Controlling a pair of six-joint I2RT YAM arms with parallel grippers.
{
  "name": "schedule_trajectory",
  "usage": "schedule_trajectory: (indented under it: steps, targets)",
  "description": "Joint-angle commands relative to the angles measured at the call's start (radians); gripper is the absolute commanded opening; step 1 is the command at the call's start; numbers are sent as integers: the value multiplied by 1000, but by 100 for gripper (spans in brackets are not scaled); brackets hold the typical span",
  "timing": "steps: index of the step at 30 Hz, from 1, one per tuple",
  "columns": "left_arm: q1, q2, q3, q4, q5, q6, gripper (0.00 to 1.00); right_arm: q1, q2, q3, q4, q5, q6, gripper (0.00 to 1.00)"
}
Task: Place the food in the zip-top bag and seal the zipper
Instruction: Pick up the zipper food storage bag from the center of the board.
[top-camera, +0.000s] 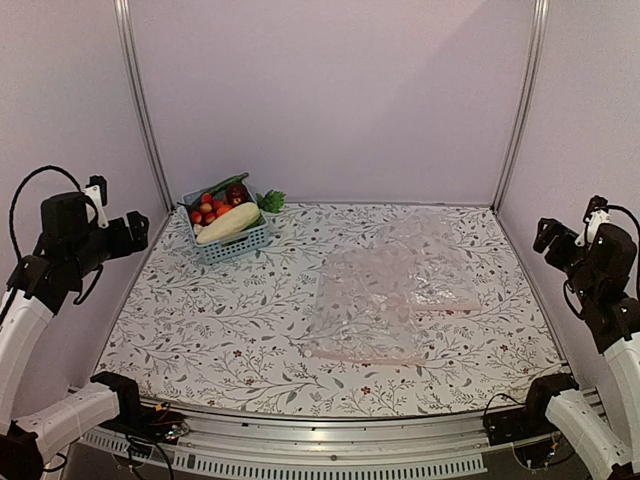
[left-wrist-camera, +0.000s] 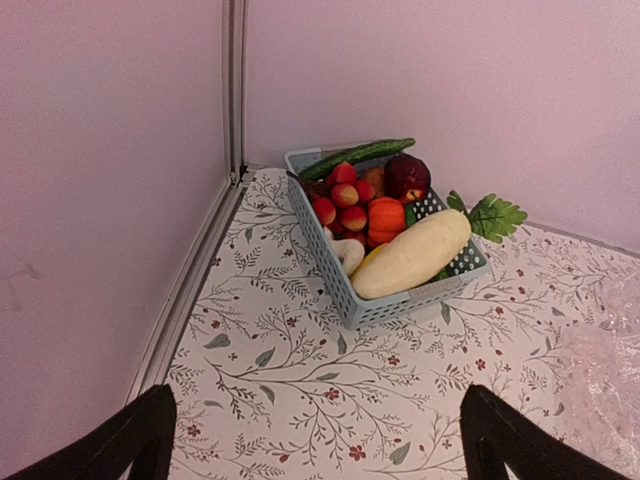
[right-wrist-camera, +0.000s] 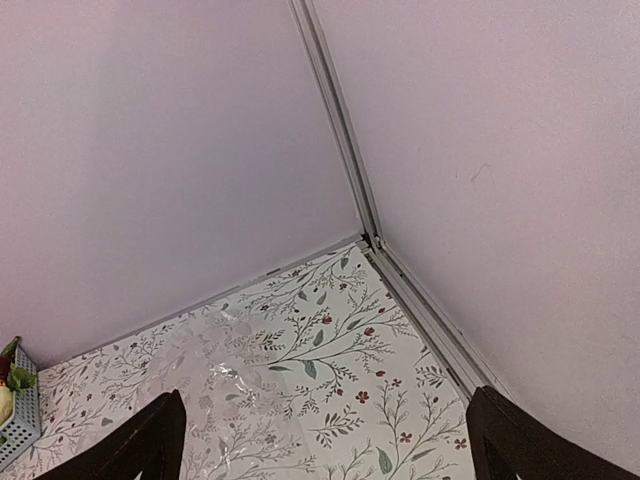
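The food lies in a blue basket (top-camera: 240, 245) at the back left: a long cream-white vegetable (left-wrist-camera: 412, 253), an orange piece (left-wrist-camera: 386, 214) and a dark maroon round piece (left-wrist-camera: 407, 175). The zip-top bag (top-camera: 365, 305) lies flat right of the table's middle. A faint pinkish strip, the zipper (top-camera: 360, 352), runs along its near edge. My left gripper (top-camera: 135, 230) hangs open by the left wall, well short of the basket, nothing between its fingers (left-wrist-camera: 140, 435). My right gripper (top-camera: 545, 235) hangs open by the right wall, its fingers (right-wrist-camera: 155, 440) wide apart, above the table's right edge.
Small red round fruits (left-wrist-camera: 340, 195) and a slim green cucumber (left-wrist-camera: 360, 155) share the basket; a green leafy piece (left-wrist-camera: 492, 215) lies at its back right corner. A second clear bag (top-camera: 435, 250) overlaps the first at the back right. Pink walls and metal posts (top-camera: 140, 100) enclose the table.
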Motion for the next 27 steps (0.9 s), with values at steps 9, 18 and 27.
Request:
schedule_trajectory:
  steps: [9, 18, 27]
  targets:
    - [7, 13, 2, -48, 16, -57, 100, -3, 15, 57, -122, -28, 84, 99]
    - [-121, 62, -76, 7, 132, -164, 100, 3, 202, 191, -235, -376, 40, 99]
    - [-413, 177, -126, 42, -22, -314, 100, 344, 397, 274, -348, -302, 51, 96]
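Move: The zipper food storage bag at the centre lies flat on the board, about 50 cm to the left gripper's right and 4 cm ahead; from the right gripper it is roughly 37 cm left and 5 cm ahead, some 27 cm below both. The second bag, overlapping it, lies 15 cm ahead and 19 cm left of the right gripper. The food basket stands about 20 cm ahead and 7 cm right of the left gripper, 22 cm below it. Bring both open grippers in from the sides towards the bag at the centre, starting gently and then picking up speed. Sweep the left one about 10 cm right while sinking nearly as much, tipping down and turning a little clockwise; swing the right one some 12 cm left and slightly lower, turning about 30 degrees counter-clockwise as it tips down. Touch nothing yet. ##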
